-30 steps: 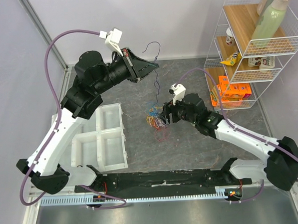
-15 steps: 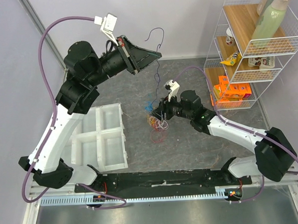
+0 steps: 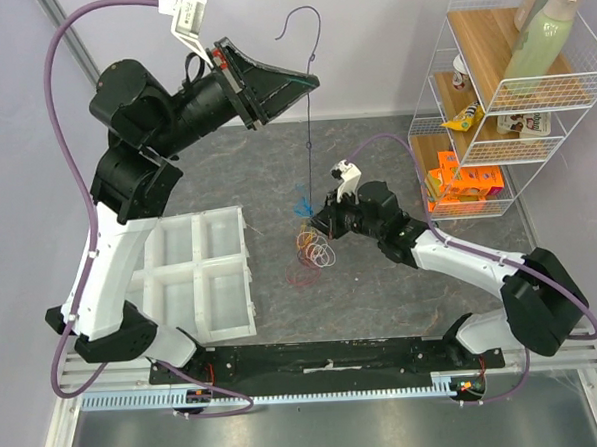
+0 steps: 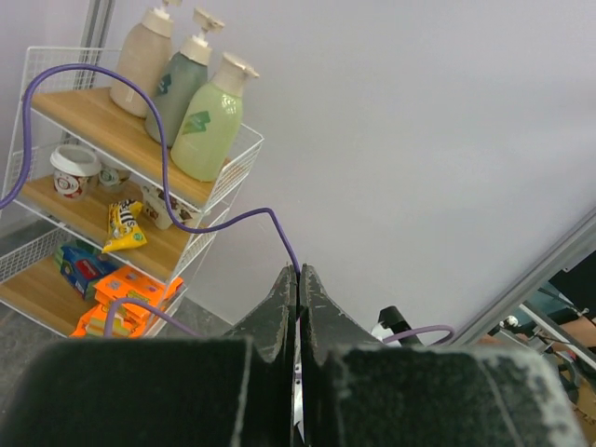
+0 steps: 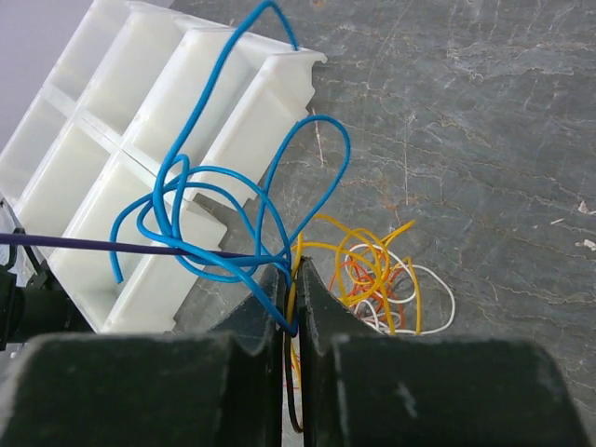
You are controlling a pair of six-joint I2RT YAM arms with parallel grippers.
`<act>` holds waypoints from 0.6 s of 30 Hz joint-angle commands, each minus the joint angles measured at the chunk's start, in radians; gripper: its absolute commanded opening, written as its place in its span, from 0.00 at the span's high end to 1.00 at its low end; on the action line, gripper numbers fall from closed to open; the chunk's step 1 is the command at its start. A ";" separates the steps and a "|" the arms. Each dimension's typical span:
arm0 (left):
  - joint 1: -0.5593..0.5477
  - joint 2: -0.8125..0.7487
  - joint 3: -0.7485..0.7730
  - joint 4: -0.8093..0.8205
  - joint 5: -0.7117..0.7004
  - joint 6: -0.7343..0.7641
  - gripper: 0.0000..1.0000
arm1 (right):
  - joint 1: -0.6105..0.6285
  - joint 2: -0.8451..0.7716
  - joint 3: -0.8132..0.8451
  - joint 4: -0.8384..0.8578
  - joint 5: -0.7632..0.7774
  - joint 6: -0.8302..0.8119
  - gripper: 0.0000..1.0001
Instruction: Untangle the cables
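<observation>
The cables [image 3: 313, 245] lie as a small bunch of blue, yellow, red-orange and white loops on the grey table. My left gripper [image 3: 311, 80] is raised high and shut on a thin dark purple wire [image 3: 309, 133]. That wire hangs straight down into the bunch. In the left wrist view the purple wire [image 4: 166, 158] comes out of the closed left gripper [image 4: 298, 272]. My right gripper [image 3: 319, 222] is low at the bunch. In the right wrist view the right gripper [image 5: 291, 272] is shut on blue [image 5: 186, 177] and yellow [image 5: 372, 250] loops, with the purple wire [image 5: 84, 243] stretched to the left.
A white compartment tray [image 3: 196, 279] sits left of the bunch and also shows in the right wrist view [image 5: 102, 140]. A wire shelf rack [image 3: 492, 103] with bottles and snack boxes stands at the back right. Walls close the back and left.
My left gripper has risen and swung back, drawing the purple wire up taut out of the bunch. My right gripper has shifted slightly left, still clamped at the bunch.
</observation>
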 commanded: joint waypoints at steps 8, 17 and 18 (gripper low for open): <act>0.025 0.010 0.176 0.162 0.015 -0.035 0.98 | -0.008 0.034 -0.086 -0.150 0.024 -0.020 0.74; 0.053 0.007 0.183 0.179 0.015 -0.060 0.98 | -0.007 0.034 -0.090 -0.173 0.027 -0.042 0.75; 0.056 0.005 0.188 0.182 0.010 -0.059 0.98 | -0.008 0.034 -0.092 -0.179 0.032 -0.045 0.75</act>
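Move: Right hand pinches the blue cable, whose loops stand about 3 cm ahead and 3 cm left at its own height. The loose yellow, white and orange tangle lies some 14 cm below, about 3 cm back and 2 cm left. The white tray is roughly 35 cm left and 9 cm back, the two bottles 21 cm right and 2 cm back, both lower. From the left hand, high up with the purple cable, the tangle is around 58 cm below, 5 cm ahead, level sideways. The right fingers ease their nearly shut pinch on the blue and yellow strands to about a quarter open while that hand sinks some 9 cm towards the loose tangle, drifting back and right and tipping its fingertips down. The left hand keeps hold of the purple cable and lifts it about 8 cm, also going left and slightly back, its tips tilting up. ##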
